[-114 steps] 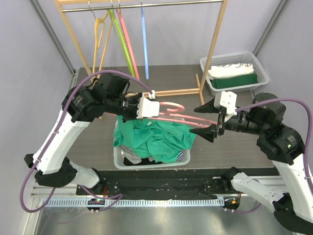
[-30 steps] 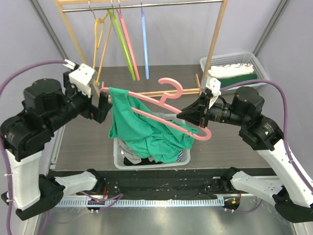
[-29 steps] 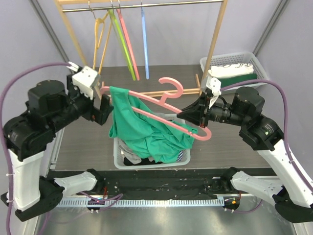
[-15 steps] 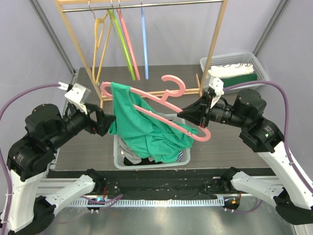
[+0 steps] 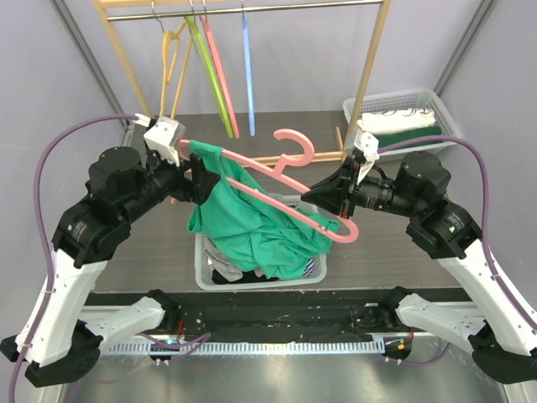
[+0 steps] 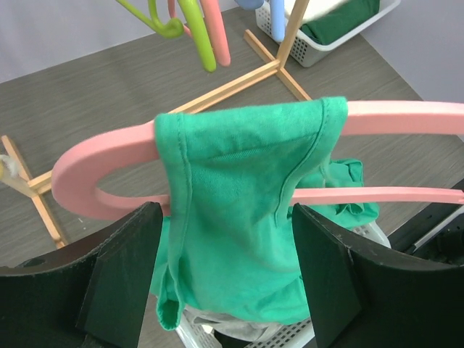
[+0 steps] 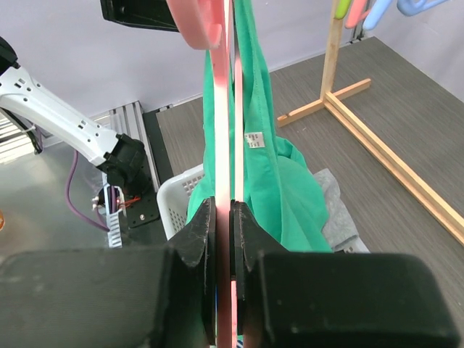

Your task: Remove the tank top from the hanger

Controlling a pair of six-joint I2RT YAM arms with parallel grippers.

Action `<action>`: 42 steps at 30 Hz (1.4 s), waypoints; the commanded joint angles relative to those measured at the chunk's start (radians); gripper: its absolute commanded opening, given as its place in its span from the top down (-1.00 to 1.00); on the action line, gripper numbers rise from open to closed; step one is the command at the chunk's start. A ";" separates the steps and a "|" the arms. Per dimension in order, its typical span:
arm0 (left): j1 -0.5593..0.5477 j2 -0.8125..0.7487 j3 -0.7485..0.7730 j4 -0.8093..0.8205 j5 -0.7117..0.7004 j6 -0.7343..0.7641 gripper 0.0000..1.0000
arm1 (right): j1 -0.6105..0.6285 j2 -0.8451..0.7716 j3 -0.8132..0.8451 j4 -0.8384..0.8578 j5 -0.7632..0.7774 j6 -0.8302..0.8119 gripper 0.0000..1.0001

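Observation:
A pink hanger (image 5: 289,180) hangs tilted in the air over a basket, and my right gripper (image 5: 323,204) is shut on its upper bar, right of the hook. In the right wrist view the jaws (image 7: 232,210) pinch the pink bar (image 7: 221,109) edge-on. The green tank top (image 5: 247,222) hangs by a strap from the hanger's left end and trails down into the basket. My left gripper (image 5: 204,178) is at that end, open. Its black fingers (image 6: 123,268) stand on either side of the strap (image 6: 239,210), just below the pink bar (image 6: 101,159).
A white laundry basket (image 5: 252,281) with more clothes sits under the hanger. Behind stands a wooden rack (image 5: 369,75) with yellow (image 5: 172,59), green (image 5: 210,71), pink (image 5: 220,75) and blue (image 5: 248,67) hangers. Another white basket (image 5: 403,126) of folded cloth is at the back right.
My left arm has moved left to the hanger's left end, and its jaws have opened around the strap. The right gripper has hardly moved, but the hanger has turned.

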 commanded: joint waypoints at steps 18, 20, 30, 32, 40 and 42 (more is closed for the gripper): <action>0.022 -0.018 0.008 0.077 0.079 0.012 0.46 | -0.001 -0.037 -0.032 0.080 -0.012 0.020 0.98; 0.024 -0.015 0.034 0.070 0.096 0.012 0.69 | -0.001 -0.037 -0.035 0.074 -0.007 0.012 0.98; 0.056 -0.002 0.198 0.040 0.088 0.053 0.80 | -0.001 -0.045 0.010 -0.034 0.027 -0.022 0.98; 0.063 -0.002 0.209 0.038 0.077 0.062 0.81 | -0.001 -0.056 0.026 -0.072 0.033 -0.029 0.98; 0.067 -0.012 0.126 -0.003 0.034 0.115 0.91 | -0.001 -0.121 0.101 -0.244 0.077 -0.068 0.98; 0.067 -0.013 0.080 -0.022 0.034 0.124 0.93 | -0.001 -0.143 0.127 -0.271 0.096 -0.079 0.98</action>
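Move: Just ahead of the open left fingers, about 3 cm farther out and 1 cm right at their height, hangs the green tank top's left shoulder, still on the pink hanger. The hanger's rounded left end is some 6 cm ahead and 5 cm left of the hand, its hook 5 cm ahead and 13 cm right, both slightly higher. The basket lies 35 cm below, about 10 cm right and 3 cm back. From the right hand, the shoulder is about 7 cm ahead and 15 cm left. Closing on the green shoulder cloth, the left fingers pinch it while the hand all but stays put, then lift it about 7 cm, drifting slightly left and back, tips tilting up some 10 degrees, before easing down a little. Keeping its grip on the hanger, the right hand waits, then draws it rightward and back, about 4 cm away from the left hand. ##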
